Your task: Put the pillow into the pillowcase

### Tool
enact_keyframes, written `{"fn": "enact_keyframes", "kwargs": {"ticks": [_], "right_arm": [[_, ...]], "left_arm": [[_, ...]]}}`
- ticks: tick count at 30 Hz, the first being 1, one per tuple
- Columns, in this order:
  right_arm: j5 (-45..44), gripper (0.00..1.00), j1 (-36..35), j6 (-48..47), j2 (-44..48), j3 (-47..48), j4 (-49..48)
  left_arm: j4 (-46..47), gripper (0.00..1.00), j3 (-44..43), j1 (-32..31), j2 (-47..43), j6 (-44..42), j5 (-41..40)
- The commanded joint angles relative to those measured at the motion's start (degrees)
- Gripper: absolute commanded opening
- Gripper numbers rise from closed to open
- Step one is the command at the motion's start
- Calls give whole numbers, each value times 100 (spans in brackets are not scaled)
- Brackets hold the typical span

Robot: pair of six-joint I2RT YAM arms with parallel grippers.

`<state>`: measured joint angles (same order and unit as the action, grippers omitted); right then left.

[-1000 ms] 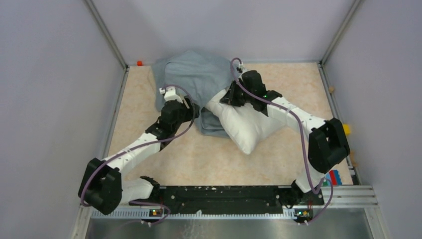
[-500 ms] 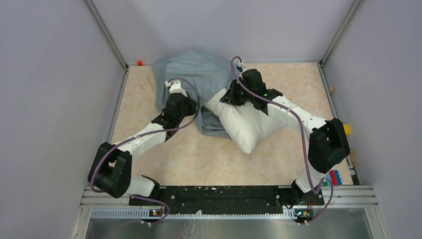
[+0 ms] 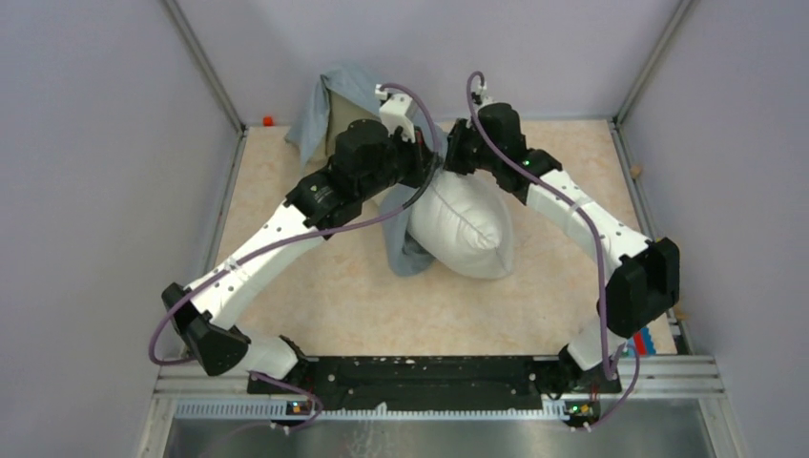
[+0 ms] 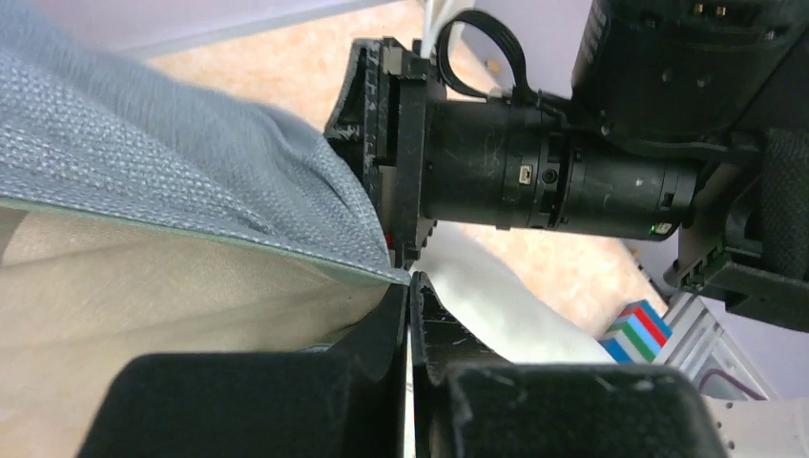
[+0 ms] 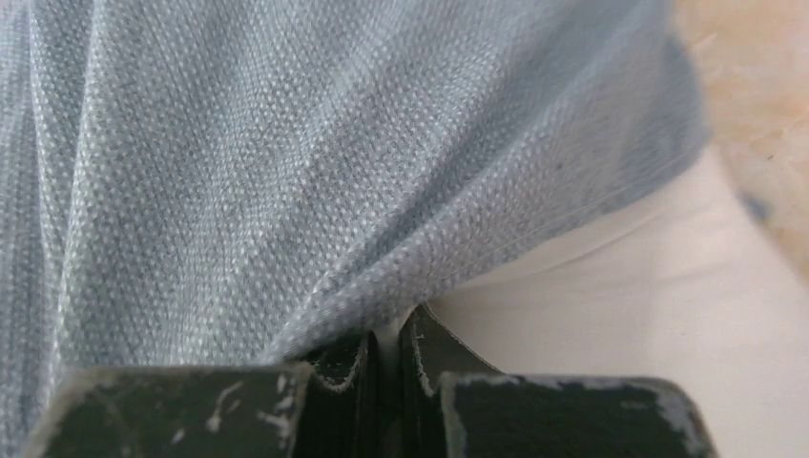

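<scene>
The white pillow [image 3: 467,224] lies mid-table, its top end under both grippers. The grey-blue pillowcase [image 3: 329,100] is lifted off the table behind my left arm, and a fold of it hangs down along the pillow's left side. My left gripper [image 3: 431,162] is shut on the pillowcase's hem [image 4: 286,243], whose pale inner side shows below, with the pillow [image 4: 496,305] just to the right. My right gripper [image 3: 456,153] sits close beside the left one. In the right wrist view it [image 5: 391,334] is shut on the pillow's corner [image 5: 286,172], with the pillowcase [image 5: 649,343] alongside.
Grey walls and metal posts enclose the tan table [image 3: 286,277]. A small red object [image 3: 268,121] sits at the back left corner. Striped coloured blocks [image 3: 641,339] lie at the front right edge, also seen as blocks [image 4: 637,329] in the left wrist view.
My left gripper shut on the pillowcase's edge, then rose and swung right to meet the right gripper, lifting the cloth. The pillow stayed mid-table beneath them.
</scene>
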<state>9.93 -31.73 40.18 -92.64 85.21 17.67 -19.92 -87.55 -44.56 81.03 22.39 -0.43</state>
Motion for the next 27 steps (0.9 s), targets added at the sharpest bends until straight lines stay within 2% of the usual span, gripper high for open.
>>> {"fn": "enact_keyframes", "kwargs": {"ticks": [1,5,9,10,11,12,15,19,23,27], "right_arm": [[-278,0,-29,871,326,319,-647],[-282,0,30,1554,516,-388,-1201],[152,0,139,1517,192,-295,-1090],[221,6,192,1408,175,-288,-1040],[256,18,240,1250,195,-280,-974],[288,34,297,1029,221,-209,-869],[222,51,488,335,286,300,-8],[-72,63,612,-431,533,1066,762],[-326,66,614,-1065,664,1708,1544],[-814,72,614,-1661,1258,1639,2097]], "left_arm": [[-94,0,-587,-92,18,44,684],[-386,0,-988,43,264,133,813],[-753,0,-1448,74,586,130,660],[-868,0,-1507,134,675,177,603],[-894,0,-1464,218,734,238,593],[-854,0,-1338,329,749,335,611],[-427,0,-665,766,710,694,954],[48,0,-292,1016,712,918,1076],[160,0,-320,1122,892,934,1160],[192,0,-410,1197,1093,916,1216]]}}
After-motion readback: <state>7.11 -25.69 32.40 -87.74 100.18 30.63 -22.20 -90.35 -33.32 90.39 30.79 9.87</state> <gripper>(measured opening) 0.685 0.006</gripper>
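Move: Both hands are raised close together over the pillow. The left already pinches the pillowcase rim, with the pillow corner about 4 cm ahead, 4 cm to its right and 6 cm lower; the loose case spreads roughly 17 cm left and 8 cm ahead. The right already grips that pillow corner under the cloth, the pinched rim about 4 cm to its left, 4 cm back and 6 cm above. The pillow's middle hangs some 13 cm back, 4 cm right and 12 cm below the right hand. The left hand keeps its pinch on the rim and, after a slight lift, carries it about 6 cm forward and down over the pillow corner, the fingers tipping down some 15 degrees. Meanwhile the right hand rises a touch and dips back, opens wide to let go of the corner, then pulls out empty, up about 10 cm and to the right away from the case, its wrist tilting up as it climbs. ##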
